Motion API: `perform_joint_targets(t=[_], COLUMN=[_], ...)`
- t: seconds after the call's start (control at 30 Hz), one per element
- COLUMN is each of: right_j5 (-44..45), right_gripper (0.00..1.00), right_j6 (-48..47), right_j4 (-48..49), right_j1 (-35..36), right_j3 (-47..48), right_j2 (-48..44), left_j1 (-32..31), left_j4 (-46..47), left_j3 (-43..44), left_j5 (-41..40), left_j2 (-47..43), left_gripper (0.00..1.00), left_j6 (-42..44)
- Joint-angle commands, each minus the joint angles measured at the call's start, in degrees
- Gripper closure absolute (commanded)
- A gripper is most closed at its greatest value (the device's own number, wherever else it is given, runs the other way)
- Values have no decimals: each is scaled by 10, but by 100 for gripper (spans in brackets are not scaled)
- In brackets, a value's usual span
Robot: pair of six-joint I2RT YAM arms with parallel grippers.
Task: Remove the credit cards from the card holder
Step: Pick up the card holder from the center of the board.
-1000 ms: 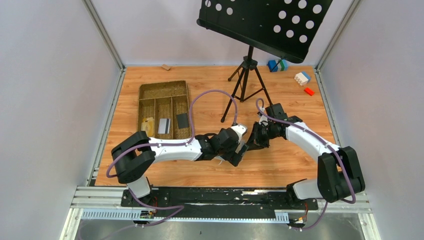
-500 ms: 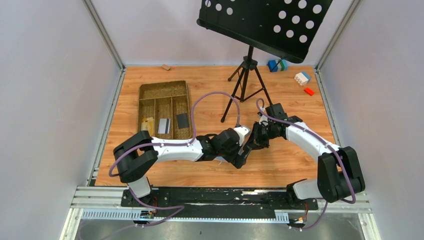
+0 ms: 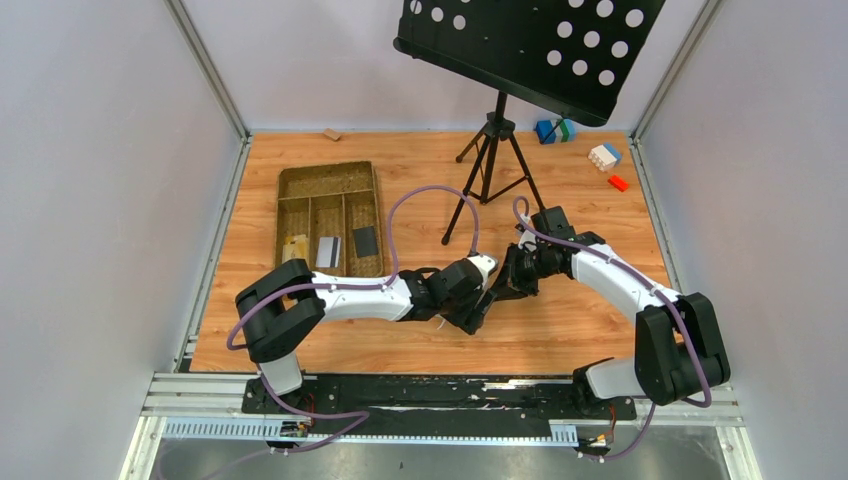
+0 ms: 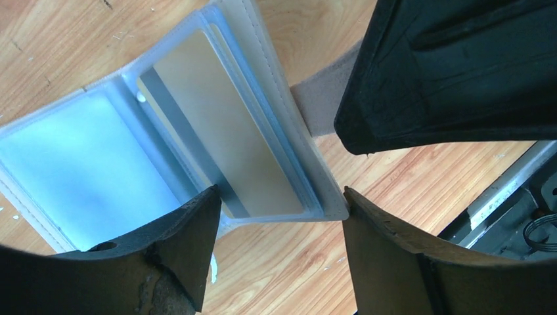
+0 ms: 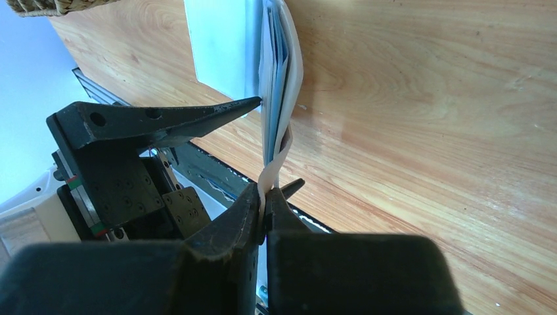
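The cream card holder (image 4: pixel 328 190) hangs open, light blue inside, with a pale credit card (image 4: pixel 223 138) with a dark stripe in a clear sleeve. My right gripper (image 5: pixel 265 197) is shut on the closure tab (image 5: pixel 269 176) and holds the holder (image 5: pixel 281 72) upright on edge. My left gripper (image 4: pixel 281 197) is open, its fingertips on either side of the leaf that holds the card, close against it. From above, both grippers (image 3: pixel 482 305) (image 3: pixel 503 285) meet mid-table. An orange-yellow card (image 3: pixel 296 248), a silver card (image 3: pixel 327 251) and a black card (image 3: pixel 365 240) lie in the woven tray (image 3: pixel 328 168).
A black music stand (image 3: pixel 490 150) on a tripod rises behind the grippers. Toy blocks (image 3: pixel 553 130) (image 3: pixel 604 155) (image 3: pixel 618 183) sit at the back right, a small wooden block (image 3: pixel 331 134) at the back left. Metal rails and grey walls border the wooden table.
My left arm has pushed a little further right toward the holder and its jaws have narrowed. The right arm has stayed put with the tab.
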Motion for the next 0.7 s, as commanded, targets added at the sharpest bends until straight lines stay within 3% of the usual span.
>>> perform_joint_targets(t=[0.0,0.17,0.27,0.37,0.53,0.67], right_j5=[-9,-9,-7,-1,9,9], right_gripper=[98,90,76,53,26,19], right_j6=[7,6,4,7,20,35], right_j4=[6,7,9,11,25,53], right_j1=[-3,-7,-11,-15,-21,-21], right_j3=[20,20,17,11,-3,-17], right_j2=[-13,-14,-16,-21,-26,-12], left_j1=[-1,-2,-1,0,0,1], left_j4=[-7,5,12,16,23,28], left_j3=[18,3,-4,-9,-15,-17], left_j5=[-18,-18,-17,-19,-20,-17], left_j2=[-9,-19,-21,-24,-29,-31], left_gripper=[30,41,44,45,47,48], left_j6=[-15,-25,-29,-36,-41,-43])
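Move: The card holder lies open at the left fingertips, its middle about 5 cm ahead, 3 cm to the left and 1 cm lower. From the left hand, its strap's free end, pinched by the right fingers, is some 3 cm ahead, 4 cm right and 4 cm up, and the woven tray about 22 cm ahead and 30 cm left. From the right hand the holder's middle is roughly 2 cm ahead, 8 cm left and 6 cm below. Right fingers open, freeing the strap, and ease about 1 cm forward-right; left hand stays, part-closing around holder's near edge. ##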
